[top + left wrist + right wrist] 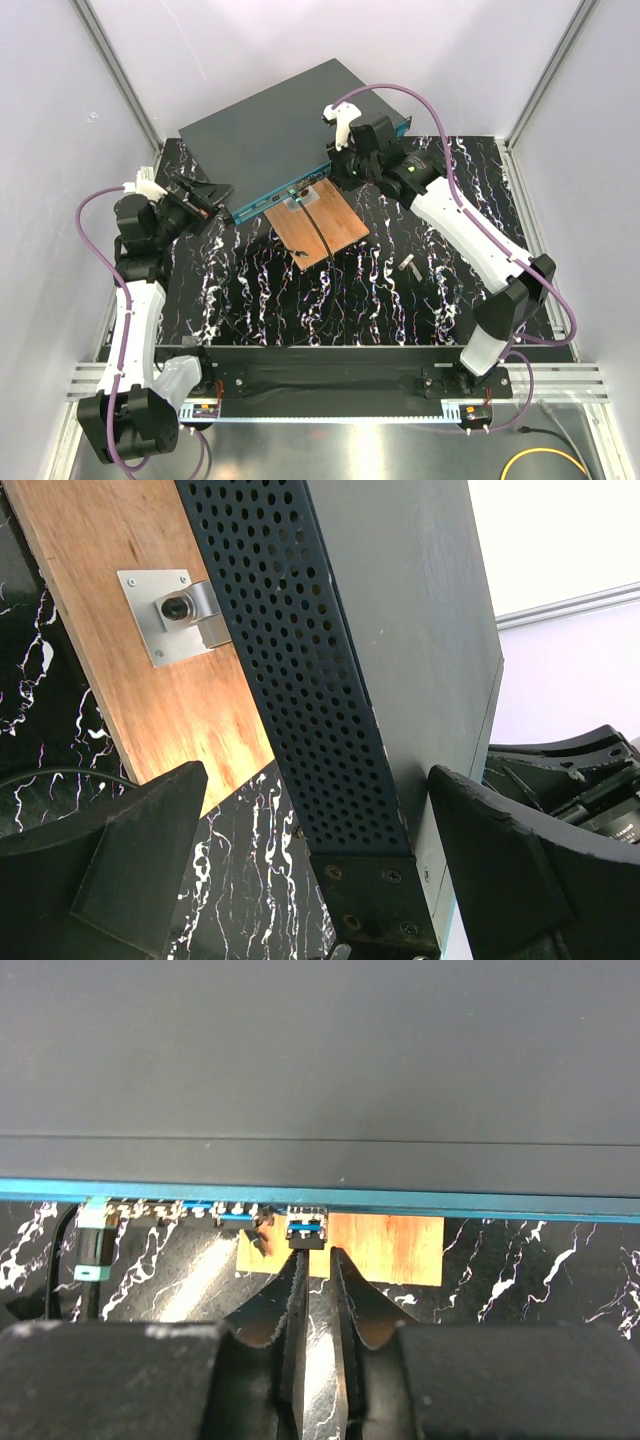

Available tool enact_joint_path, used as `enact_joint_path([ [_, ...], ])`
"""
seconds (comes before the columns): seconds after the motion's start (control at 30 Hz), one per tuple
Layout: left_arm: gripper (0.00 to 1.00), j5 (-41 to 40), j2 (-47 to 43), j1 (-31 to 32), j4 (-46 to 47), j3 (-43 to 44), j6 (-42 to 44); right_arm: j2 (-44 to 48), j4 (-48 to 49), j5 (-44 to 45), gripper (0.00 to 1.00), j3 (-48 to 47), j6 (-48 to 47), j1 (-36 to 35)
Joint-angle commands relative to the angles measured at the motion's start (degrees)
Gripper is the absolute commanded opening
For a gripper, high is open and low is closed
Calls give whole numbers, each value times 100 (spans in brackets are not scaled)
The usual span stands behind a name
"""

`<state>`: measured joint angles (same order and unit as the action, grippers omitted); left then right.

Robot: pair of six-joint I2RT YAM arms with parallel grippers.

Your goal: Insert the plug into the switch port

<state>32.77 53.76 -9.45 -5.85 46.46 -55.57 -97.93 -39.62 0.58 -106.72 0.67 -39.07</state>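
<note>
The switch is a flat dark grey box at the back, its teal front face turned toward the table. A small black plug with a blue stripe sits in a port on that face. My right gripper is just behind the plug, its jaws a narrow gap apart with only table showing between them; the left fingertip is at the plug's rear edge. My left gripper is wide open, straddling the switch's perforated side at its left corner without closing on it.
A copper-brown board with a metal bracket lies in front of the switch. A teal connector with a black cable hangs from a port further left. A small metal piece lies on the black marbled mat.
</note>
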Motion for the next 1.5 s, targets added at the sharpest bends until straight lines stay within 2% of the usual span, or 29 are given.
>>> enact_joint_path([
  [0.0, 99, 27, 12, 14, 339, 65, -15, -51, 498, 337, 19, -271, 197, -30],
  [0.63, 99, 36, 3, 14, 339, 21, -15, -455, 1096, 566, 18, -789, 891, -31],
  [1.07, 98, 89, 74, 22, 365, 21, -15, -789, 1378, 619, 15, -1132, 610, -31],
  [1.13, 99, 80, 65, 22, 339, 56, 46, -702, 1212, 540, 18, -1071, 531, -22],
  [1.2, 99, 89, 65, 14, 277, 179, 90, -553, 1071, 479, 27, -931, 417, -31],
  [1.27, 99, 106, 82, -30, 216, 380, 178, -149, 895, 356, 31, -457, 198, -13],
  [1.3, 99, 124, 117, -48, 207, 451, 196, 35, 877, 303, 40, -229, 84, -22],
  [1.37, 99, 220, 161, -118, 224, 661, 222, 650, 789, -21, 50, 492, -310, 48],
  [1.4, 99, 264, 205, -144, 242, 724, 240, 1044, 702, -205, 60, 720, -669, 75],
  [1.47, 99, 440, 258, -232, 303, 856, 266, 1433, 438, -776, 70, 1327, -936, 293],
])
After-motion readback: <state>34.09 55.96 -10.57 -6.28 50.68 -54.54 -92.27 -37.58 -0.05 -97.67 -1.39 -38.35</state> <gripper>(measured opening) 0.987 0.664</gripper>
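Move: The plug, its black rear end sticking out of the switch port, sits right at the right hand's nearly shut fingertips, about 1 cm ahead, 1 cm to the left and 1 cm below. The green-collared cable plug is some 8 cm left and 4 cm back; the wooden board lies about 3 cm left, 9 cm back and 17 cm below. From the left hand the plug is roughly 20 cm to the right, 4 cm ahead and about level. The right fingertips nudge forward about 1 cm at the plug, then open and back off rightward some 4 cm. ##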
